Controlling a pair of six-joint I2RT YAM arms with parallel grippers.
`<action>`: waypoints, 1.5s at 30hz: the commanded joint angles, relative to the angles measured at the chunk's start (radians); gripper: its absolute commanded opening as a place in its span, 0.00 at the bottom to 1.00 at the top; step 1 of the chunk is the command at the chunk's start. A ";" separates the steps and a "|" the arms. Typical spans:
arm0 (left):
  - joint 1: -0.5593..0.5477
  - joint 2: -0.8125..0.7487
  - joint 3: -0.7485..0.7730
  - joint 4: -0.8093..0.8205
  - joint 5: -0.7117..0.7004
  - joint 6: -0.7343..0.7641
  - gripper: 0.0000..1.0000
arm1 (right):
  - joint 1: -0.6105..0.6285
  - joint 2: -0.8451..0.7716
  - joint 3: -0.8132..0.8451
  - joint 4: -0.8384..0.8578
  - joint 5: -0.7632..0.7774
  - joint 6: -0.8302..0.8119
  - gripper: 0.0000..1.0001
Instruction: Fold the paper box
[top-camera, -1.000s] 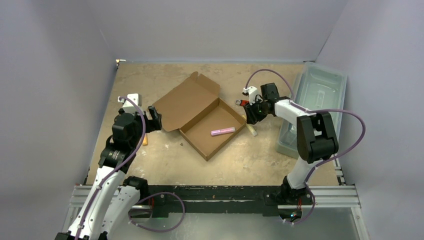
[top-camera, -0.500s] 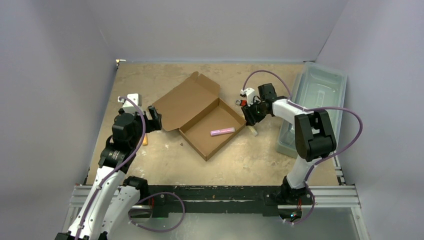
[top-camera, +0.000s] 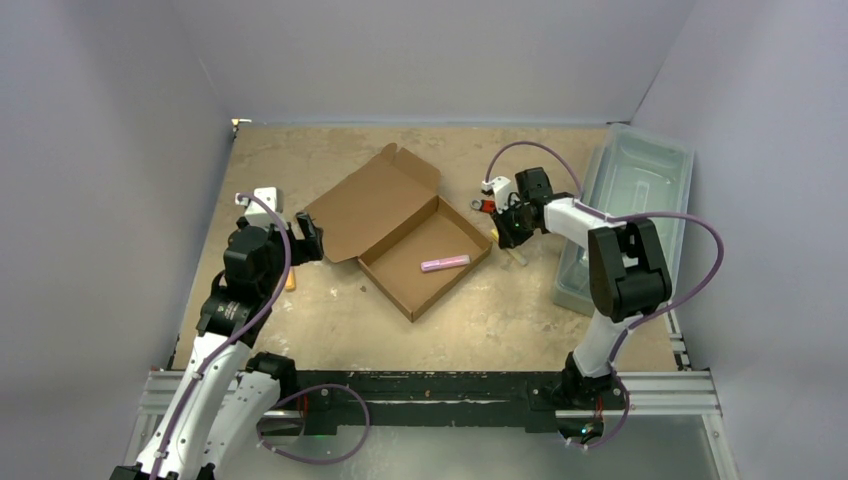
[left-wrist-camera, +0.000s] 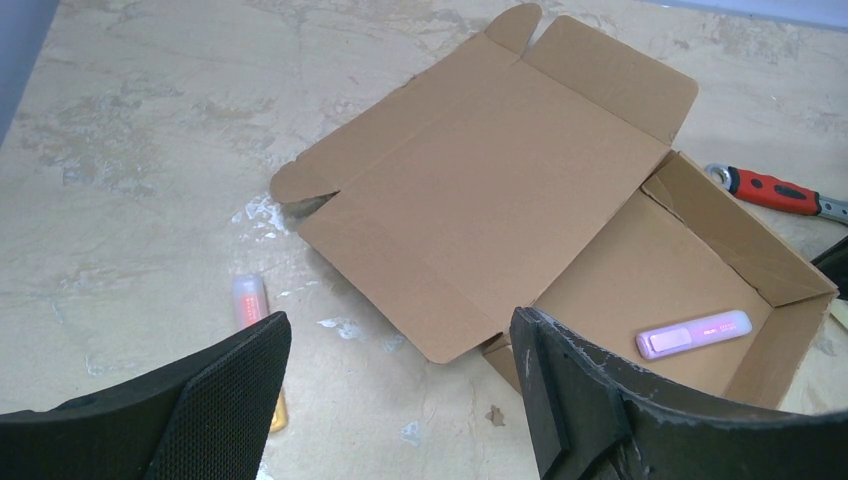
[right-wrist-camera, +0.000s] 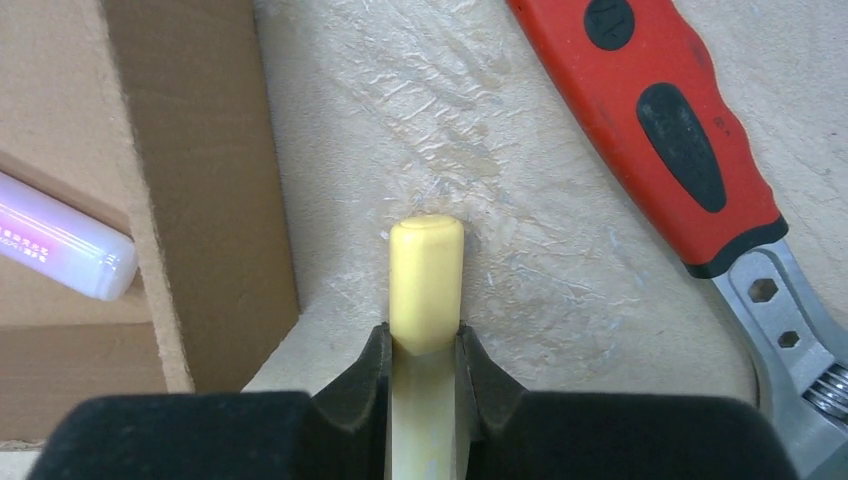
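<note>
The paper box (top-camera: 375, 205) lies in the middle of the table with its lid flat and its tray (left-wrist-camera: 690, 270) formed; a pink highlighter (top-camera: 446, 263) rests in the tray. My left gripper (top-camera: 308, 238) hovers open at the lid's left edge, with nothing between its fingers (left-wrist-camera: 400, 335). Just off the tray's right corner, my right gripper (top-camera: 508, 232) is shut on a pale yellow marker (right-wrist-camera: 425, 275) low over the table. The box wall (right-wrist-camera: 200, 150) stands just left of that marker.
A red-handled wrench (right-wrist-camera: 680, 140) lies on the table behind the yellow marker and beyond the box. A translucent plastic bin (top-camera: 625, 200) stands along the right wall. An orange-and-pink marker (left-wrist-camera: 250, 300) lies on the table under my left gripper.
My right gripper has closed its jaws onto the yellow marker beside the box and shifted slightly. The left arm and the box have not moved.
</note>
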 joint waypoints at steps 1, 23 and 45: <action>0.005 -0.009 0.001 0.019 0.007 0.017 0.80 | 0.003 -0.059 0.016 0.025 0.043 0.009 0.10; 0.010 0.016 0.000 0.018 0.007 0.017 0.80 | 0.168 -0.269 -0.112 0.349 -0.557 0.143 0.21; 0.131 0.210 0.009 -0.025 -0.028 -0.061 0.79 | 0.168 -0.500 -0.097 0.089 -0.532 -0.130 0.77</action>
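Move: Already pinching the yellow marker, my right hand has the box's open tray centred about 19 cm to its left and 4 cm back, roughly level. The pink marker inside lies some 14 cm left, 5 cm back; the wrench's middle about 8 cm ahead, 3 cm right. From my left hand, empty and open, the orange marker is about 4 cm ahead, 7 cm left, 21 cm below; the tray 24 cm right, 7 cm ahead. I lift the yellow marker off the table with my right hand, about 17 cm up, and swing it some 15 cm left and slightly back over the tray wall, rolling the fingers leftward. I sink about 7 cm, open to let go above the tray, then rise and draw back, fingers wide. Late on, my open left hand starts down about 3.5 cm and slightly left towards the orange marker. ##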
